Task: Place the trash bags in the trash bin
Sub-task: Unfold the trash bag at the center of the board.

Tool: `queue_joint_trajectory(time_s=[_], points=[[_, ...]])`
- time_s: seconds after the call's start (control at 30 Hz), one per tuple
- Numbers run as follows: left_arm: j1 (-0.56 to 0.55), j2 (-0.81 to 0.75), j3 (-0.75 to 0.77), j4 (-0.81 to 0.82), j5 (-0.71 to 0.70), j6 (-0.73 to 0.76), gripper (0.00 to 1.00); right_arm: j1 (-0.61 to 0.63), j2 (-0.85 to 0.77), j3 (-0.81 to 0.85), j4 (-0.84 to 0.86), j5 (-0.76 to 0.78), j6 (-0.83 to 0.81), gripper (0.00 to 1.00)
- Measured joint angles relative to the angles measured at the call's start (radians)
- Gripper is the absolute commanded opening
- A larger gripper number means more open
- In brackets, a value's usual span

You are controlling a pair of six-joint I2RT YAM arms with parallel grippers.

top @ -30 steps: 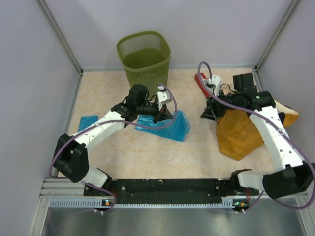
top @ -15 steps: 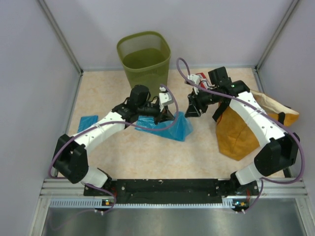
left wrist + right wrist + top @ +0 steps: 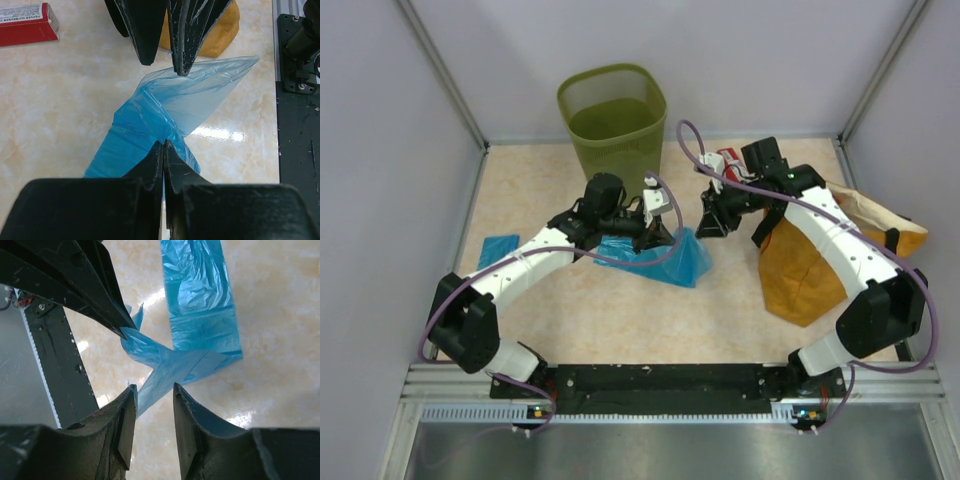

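Note:
A crinkly light-blue trash bag [image 3: 672, 262] lies mid-table, one fold pulled up into a peak. My left gripper [image 3: 665, 236] is shut on that fold; in the left wrist view its fingers [image 3: 164, 144] pinch the film [image 3: 150, 112]. My right gripper [image 3: 708, 226] hangs just right of the peak, jaws open. In the right wrist view a corner of the bag [image 3: 200, 325] reaches between the right gripper [image 3: 153, 387] and brushes its left finger. A second small folded trash bag [image 3: 498, 248] lies flat at the left. The olive mesh trash bin [image 3: 612, 115] stands at the back.
A mustard-orange sack [image 3: 810, 265] slumps at the right under the right arm. A flat red box [image 3: 728, 160] lies behind the right gripper, also seen as the red box [image 3: 25, 22] in the left wrist view. The black base rail [image 3: 660, 380] runs along the near edge.
The right arm swung left from above the orange sack to the lifted bag, and its jaws narrowed. The left gripper held the bag still.

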State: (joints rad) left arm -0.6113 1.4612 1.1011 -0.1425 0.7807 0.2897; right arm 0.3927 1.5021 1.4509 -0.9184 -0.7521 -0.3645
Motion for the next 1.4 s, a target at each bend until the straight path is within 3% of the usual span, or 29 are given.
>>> queue_joint_trajectory(time_s=[0.73,0.83,1.0,1.3,1.4], points=[[-0.001,0.0,0.0,-0.001,0.001,0.0,0.0,0.0,0.004,-0.024,0.015,0.056,-0.004,0.34],[-0.002,0.0,0.0,-0.001,0.005,0.0,0.0,0.0,0.004,-0.024,0.015,0.064,-0.01,0.26],[-0.004,0.0,0.0,-0.001,0.009,0.001,0.0,0.0,0.006,-0.024,0.016,0.071,-0.023,0.01],[-0.005,0.0,0.0,-0.002,-0.006,0.011,0.0,0.0,0.006,-0.024,0.013,0.07,-0.027,0.0],[-0.005,0.0,0.005,-0.021,-0.023,0.024,0.07,0.0,0.006,-0.024,0.011,0.067,-0.028,0.0]])
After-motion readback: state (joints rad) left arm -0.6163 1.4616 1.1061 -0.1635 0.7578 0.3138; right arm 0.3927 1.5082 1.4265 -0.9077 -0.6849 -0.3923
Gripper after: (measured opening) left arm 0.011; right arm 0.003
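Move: The trash bag's loose upper edge hangs practically under the open right gripper, about 2 cm below its hand point and perhaps 1 cm to the right. From the left gripper, already pinching the bag, that edge lies about 7 cm to the right and 2 cm ahead, near its height. From the right gripper, the red box lies some 15 cm ahead and 8 cm right, the trash bin about 19 cm ahead and 18 cm left, the tan bag roughly 26 cm right and 2 cm back. Ease the right gripper down about 1.5 cm, drifting slightly right and forward, so that its part-open fingers come around the bag's loose upper edge, then shut them fully and pinch the blue film. Keep the left gripper closed on its own part of the bag and almost still, holding the bag for the right. ##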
